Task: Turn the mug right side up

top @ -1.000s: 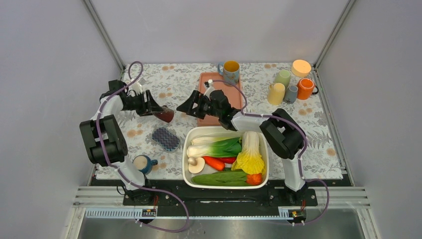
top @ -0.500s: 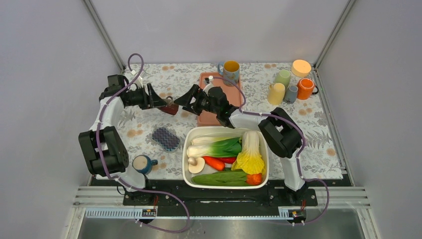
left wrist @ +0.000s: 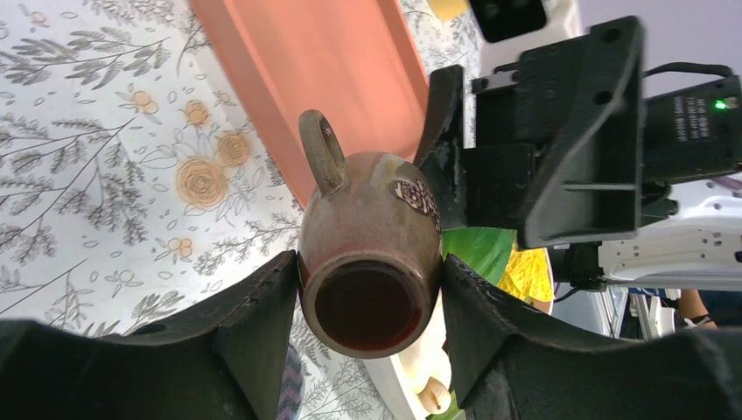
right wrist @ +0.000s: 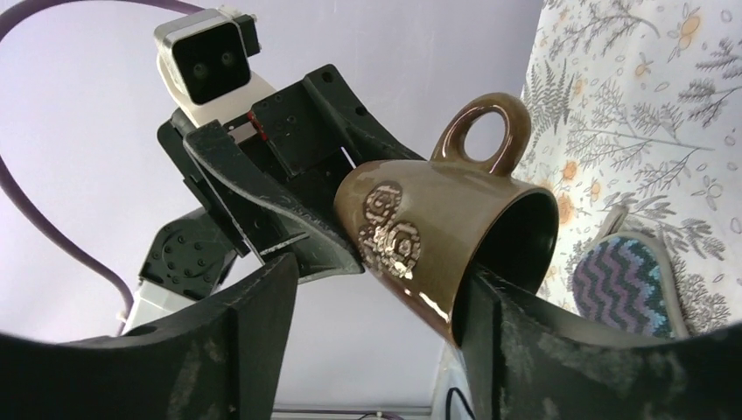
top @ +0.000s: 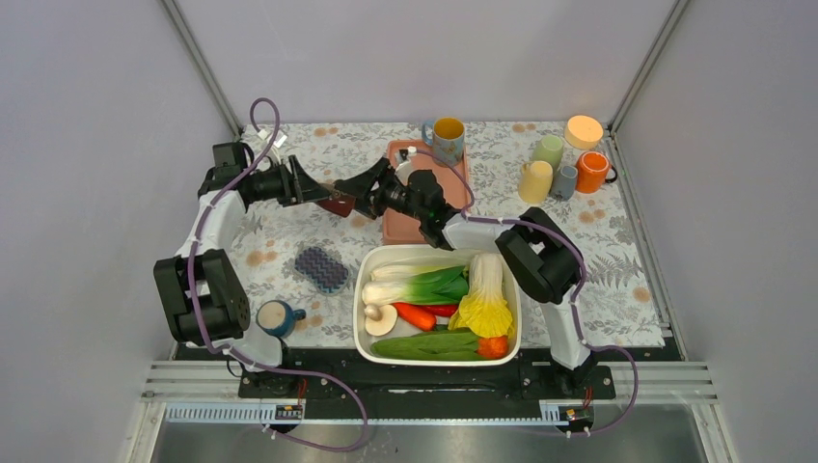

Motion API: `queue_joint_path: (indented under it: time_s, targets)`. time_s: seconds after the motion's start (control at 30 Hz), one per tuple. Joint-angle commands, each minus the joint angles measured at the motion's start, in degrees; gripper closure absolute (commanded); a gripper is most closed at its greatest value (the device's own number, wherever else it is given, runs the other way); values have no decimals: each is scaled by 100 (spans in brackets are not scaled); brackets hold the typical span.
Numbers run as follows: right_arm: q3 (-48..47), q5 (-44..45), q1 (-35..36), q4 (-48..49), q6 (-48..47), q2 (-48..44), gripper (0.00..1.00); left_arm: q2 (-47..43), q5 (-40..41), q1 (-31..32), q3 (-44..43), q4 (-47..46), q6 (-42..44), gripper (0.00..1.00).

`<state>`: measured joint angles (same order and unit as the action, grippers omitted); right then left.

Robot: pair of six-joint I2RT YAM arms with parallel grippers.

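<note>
The brown mug point(top: 339, 204) hangs in the air on its side, left of the orange tray. My left gripper point(top: 322, 196) is shut on its base end; in the left wrist view the mug point(left wrist: 367, 254) sits between both fingers, handle up. My right gripper point(top: 357, 193) is open and meets it from the right. In the right wrist view the mug point(right wrist: 437, 227) lies tilted, its mouth toward the lower right. One right fingertip point(right wrist: 499, 324) stands at the rim, the other is apart from the mug.
An orange tray point(top: 453, 188) lies to the right of the mug, with a blue and yellow mug point(top: 447, 138) at its far end. A white tub of vegetables point(top: 362, 289) is in front. A purple sponge point(top: 321, 268), a blue mug point(top: 278, 316) and several cups point(top: 564, 164) stand around.
My left gripper has lifted the brown mug higher. My right gripper has moved up until its fingers reach the mug.
</note>
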<state>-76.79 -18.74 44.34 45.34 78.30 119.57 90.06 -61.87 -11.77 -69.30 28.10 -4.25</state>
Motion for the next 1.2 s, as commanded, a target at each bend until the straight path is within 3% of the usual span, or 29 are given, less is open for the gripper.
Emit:
queue_joint_path:
  time_s: [0.0, 0.17, 0.33, 0.43, 0.5, 0.53, 0.63, 0.7, 0.8, 0.97, 1.1, 1.17]
  targets:
    - [-108, -153, 46, 806, 541, 68, 34, -317, -521, 145, 94, -617, -207, 100]
    - [-86, -38, 35, 1132, 764, -5, 52, -346, -727, 241, 228, -718, -199, 100]
    - [61, 174, 9, 1380, 830, -138, 90, -364, -851, 277, 329, -765, -210, 100]
    - [143, 221, -12, 1442, 807, -236, 100, -351, -919, 267, 356, -775, -195, 100]
    - [203, 232, -54, 1410, 694, -322, 100, -328, -953, 240, 344, -733, -144, 100]
    - [257, 236, -84, 1395, 610, -378, 100, -306, -959, 211, 312, -645, -67, 92]
    - [525, 269, -244, 1308, 215, -652, 100, -198, -926, -22, 153, -369, 114, 49]
    - [650, 327, -321, 1007, -499, -915, 100, -115, -848, -157, 32, -202, 237, 31]
    - [546, 515, -351, -138, -2041, -1385, 100, -60, -384, -210, -179, 106, 566, 2]
    - [-100, 958, -357, -2533, -4569, -1786, 100, -74, 744, -229, -469, 669, 1243, 1]
    - [-2456, 1372, -366, -6094, -7099, -998, 100, -24, 1700, -228, -589, 1049, 1678, 1]
    - [-3666, 1511, -378, -7430, -8154, -365, 100, 6, 1888, -227, -591, 1252, 1918, 1]
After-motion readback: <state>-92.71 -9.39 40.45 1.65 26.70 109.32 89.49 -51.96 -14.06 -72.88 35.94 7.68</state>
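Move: My left hand still holds the brown mug near its base, its middle about 3 cm to that hand's right and 1 cm ahead. From my open right hand, the mug's middle is some 3 cm left, 1 cm ahead and 2 cm below. From that hand, about 20 cm down, the orange tray's middle is 16 cm right and 5 ahead, and the patterned pot holder 9 cm left and 12 back; the blue mug stands 20 cm right and 14 ahead. I shut my right fingers on the mug's rim wall, one finger inside the mouth, rising about 2.5 cm while my left hand eases right, back and slightly up. Then my left fingers open and let go, backing off some 6 cm left with a little forward and down. My right hand keeps its pinch and swings the mug right and forward, away from the left hand, rolling the wrist some 50 degrees with the fingertips dipping. ##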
